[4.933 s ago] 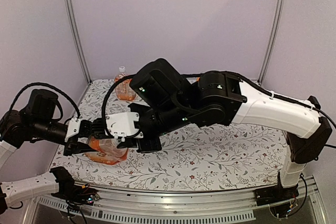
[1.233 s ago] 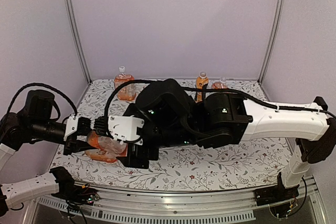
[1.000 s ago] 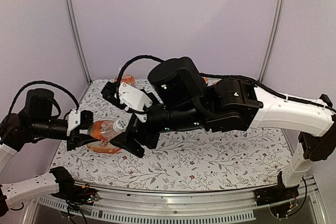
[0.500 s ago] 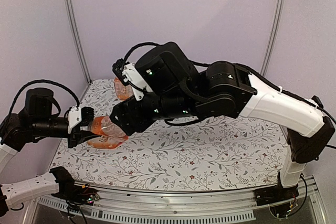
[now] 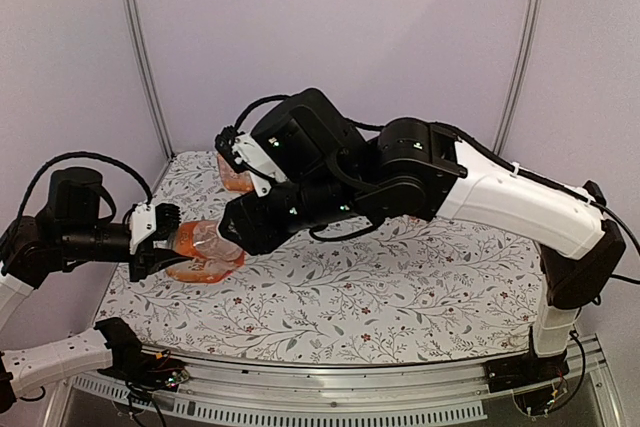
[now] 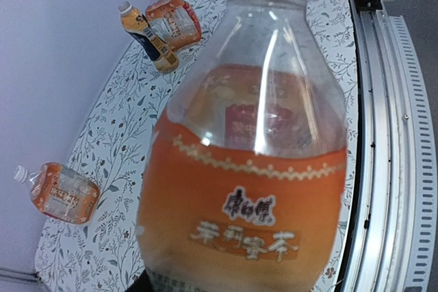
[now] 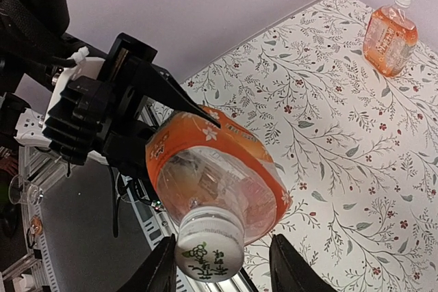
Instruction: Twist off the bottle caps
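A clear orange-drink bottle (image 5: 200,252) with a red-orange label lies on its side above the table's left part. My left gripper (image 5: 160,239) is shut on its base end. That bottle (image 6: 246,169) fills the left wrist view and hides the left fingers. Its white cap (image 7: 209,251) points at my right wrist camera. My right gripper (image 7: 222,241) straddles the cap: the left finger (image 7: 164,268) touches it, and the right finger (image 7: 291,264) stands a little off it. In the top view the right wrist (image 5: 250,222) hides the cap.
A capped bottle (image 7: 390,29) stands at the back left of the table, also seen as a bottle (image 5: 235,172) partly behind the right arm. A dark-labelled bottle (image 6: 147,35) and a red-labelled one (image 6: 174,22) stand at the back right. The metal front rail (image 5: 330,382) runs along the near edge.
My right wrist has turned and come over the bottle's neck, and its jaws have widened around the cap. My left gripper has kept its hold on the bottle, nearly still.
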`<state>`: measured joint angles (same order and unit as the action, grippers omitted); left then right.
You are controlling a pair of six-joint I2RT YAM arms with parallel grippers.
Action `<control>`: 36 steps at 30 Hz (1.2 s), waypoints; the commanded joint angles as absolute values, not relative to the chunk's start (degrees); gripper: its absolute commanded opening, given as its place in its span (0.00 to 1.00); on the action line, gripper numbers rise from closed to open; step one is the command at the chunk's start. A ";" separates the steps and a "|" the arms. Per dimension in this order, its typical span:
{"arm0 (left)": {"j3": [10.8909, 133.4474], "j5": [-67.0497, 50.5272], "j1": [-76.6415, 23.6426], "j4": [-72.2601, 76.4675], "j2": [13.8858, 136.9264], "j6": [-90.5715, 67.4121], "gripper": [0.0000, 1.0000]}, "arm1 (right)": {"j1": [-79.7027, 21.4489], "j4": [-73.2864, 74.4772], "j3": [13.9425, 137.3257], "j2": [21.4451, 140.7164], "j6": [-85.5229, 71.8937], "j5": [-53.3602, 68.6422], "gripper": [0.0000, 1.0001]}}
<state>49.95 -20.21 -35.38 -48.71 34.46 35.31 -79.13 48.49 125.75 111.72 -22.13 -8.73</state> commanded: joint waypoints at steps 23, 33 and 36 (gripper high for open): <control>47.21 -32.91 -35.16 -63.69 32.70 46.77 0.15 | -82.05 55.40 114.02 102.66 26.99 4.44 0.00; 48.57 -33.57 -35.20 -66.40 34.00 48.90 0.15 | -82.27 61.39 114.14 99.83 37.73 1.15 0.00; 48.63 -33.74 -35.18 -66.38 33.97 49.01 0.15 | -82.25 60.94 114.45 99.91 38.77 0.85 0.00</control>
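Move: Between the right hand's half-open fingers sits the cap, about 1 cm back of the point midway between its pads. The body of the held bottle slopes away from this hand, its middle level fore-and-aft, some 6 cm left and 8 cm below. The standing bottle is roughly 30 cm ahead, 8 cm left and 22 cm below. From the left hand, already gripping that body, the cap lies about 7 cm right, 1 cm back and 8 cm above. Closing its fingers on the cap, the right hand pinches it and twists some 60 degrees counter-clockwise, as seen from behind that hand, while drawing back about 7 cm and sinking 3 cm. The left hand keeps its grip and carries the bottle back and down with it, turning slightly clockwise. At the end the right hand pulls some 5 cm to the right, away from the bottle. ##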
